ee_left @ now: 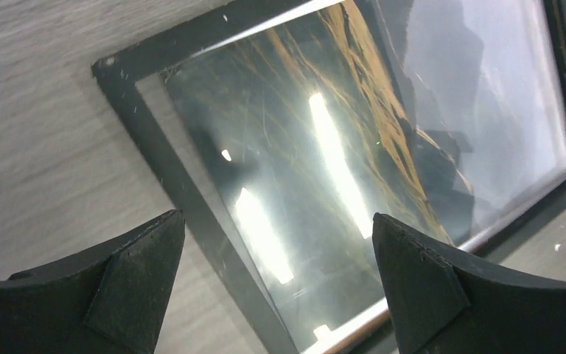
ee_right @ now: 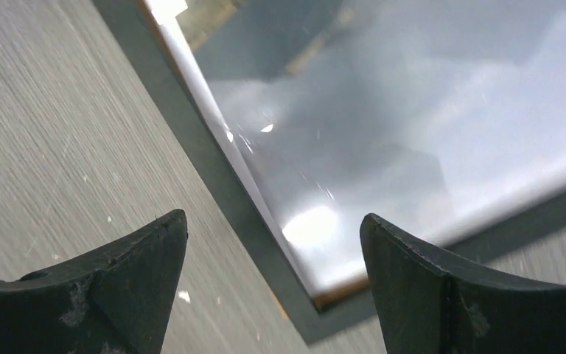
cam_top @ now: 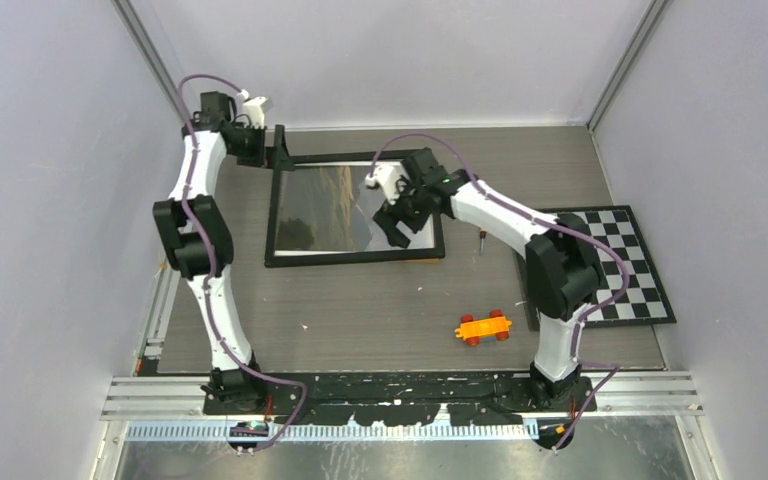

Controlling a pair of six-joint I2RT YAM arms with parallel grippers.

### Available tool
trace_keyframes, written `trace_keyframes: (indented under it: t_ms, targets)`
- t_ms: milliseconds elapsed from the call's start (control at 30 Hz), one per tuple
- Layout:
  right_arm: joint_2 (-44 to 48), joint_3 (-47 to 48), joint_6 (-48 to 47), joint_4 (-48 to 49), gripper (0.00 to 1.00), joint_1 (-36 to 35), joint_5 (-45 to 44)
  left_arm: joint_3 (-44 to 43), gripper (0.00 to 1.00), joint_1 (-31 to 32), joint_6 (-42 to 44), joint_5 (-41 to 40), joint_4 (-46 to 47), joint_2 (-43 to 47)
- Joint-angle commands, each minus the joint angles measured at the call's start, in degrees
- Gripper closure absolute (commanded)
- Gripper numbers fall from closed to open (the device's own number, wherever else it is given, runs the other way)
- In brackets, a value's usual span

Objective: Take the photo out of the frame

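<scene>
The black frame (cam_top: 355,258) lies flat and face up on the table, with the photo (cam_top: 325,205) of brown hills and grey mountains showing under glare. My left gripper (cam_top: 278,150) hovers at the frame's far left corner. In the left wrist view it is open (ee_left: 276,217) and empty, straddling the frame's rim (ee_left: 184,184) with the photo (ee_left: 383,140) beyond. My right gripper (cam_top: 396,225) hangs over the frame's near right part. The right wrist view shows it open (ee_right: 273,216), holding nothing, above the rim (ee_right: 221,184) and the corner of the photo (ee_right: 413,110).
An orange toy car (cam_top: 483,327) sits near the front of the table. A black-and-white checkerboard mat (cam_top: 640,270) lies at the right, partly under the right arm. A small dark stick-like item (cam_top: 480,241) lies right of the frame. Walls enclose the table.
</scene>
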State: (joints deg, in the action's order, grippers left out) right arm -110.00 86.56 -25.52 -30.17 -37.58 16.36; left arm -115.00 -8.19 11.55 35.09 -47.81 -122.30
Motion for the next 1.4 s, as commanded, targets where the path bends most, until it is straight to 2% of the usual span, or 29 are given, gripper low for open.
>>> trace_keyframes:
  t_ms: [0, 100, 200, 433, 667, 833, 1000, 1367]
  targets:
    - [6.46, -1.49, 5.96, -9.23, 0.09, 3.12, 2.48, -11.81, 0.00, 2.23, 2.99, -0.26, -4.70, -8.66]
    - [9.27, -5.03, 4.82, -9.74, 0.10, 3.98, 2.08, -19.86, 0.00, 3.58, 0.26, -0.66, -3.24, -15.00]
    - [11.48, -8.02, 1.90, -11.36, 0.19, 4.04, 3.08, -25.88, 0.00, 5.06, -1.60, -2.11, -1.03, -19.28]
    - [9.55, -10.31, -1.52, -15.51, 0.44, 4.06, 4.46, -25.73, 0.00, 7.15, -2.75, -7.69, 10.01, -21.91]
    - [6.34, -9.99, -0.60, -17.02, 0.65, 3.94, 4.12, -29.86, 0.00, 7.70, -4.66, -8.14, 12.93, -27.61]
    - [8.02, -12.43, -1.25, -18.47, 0.71, 3.94, 3.53, -31.69, 0.00, 9.92, -5.33, -10.08, 16.82, -30.89]
    - [8.69, -14.33, -1.52, -19.06, 0.72, 4.01, 3.15, -33.85, 0.00, 11.38, -5.26, -10.14, 16.23, -33.33]
    - [3.22, -15.13, 2.02, -11.85, 0.78, 3.99, -6.71, -27.80, 0.02, 11.59, -1.08, -5.15, -1.45, -29.57]
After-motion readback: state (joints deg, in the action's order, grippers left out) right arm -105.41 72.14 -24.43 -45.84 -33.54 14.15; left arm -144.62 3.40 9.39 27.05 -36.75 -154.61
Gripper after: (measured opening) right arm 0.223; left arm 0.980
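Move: My left hand, high and open, wants the black frame's far rim, about 12 cm ahead, 9 cm to its right and 12 cm below; the photo's middle is some 2 cm back, 16 cm right and 12 cm below. My right hand hovers over the photo, with the frame's near right corner about 4 cm back, 12 cm right and 7 cm down. The screwdriver is 3 cm ahead and 20 cm right, the toy car 20 cm back and 19 cm right, both some 8 cm below. I swing my left hand forward and down, then right, roughly 12 cm ahead in all, with its fingers kept wide, until they come astride the frame's far rim, easing back slightly at the end. Meanwhile my right hand slides right, then back and down off the photo to just in front of the near right corner, about 11 cm rightward in all, its fingers closing most of the way on nothing and tipping some 25 degrees steeper. ##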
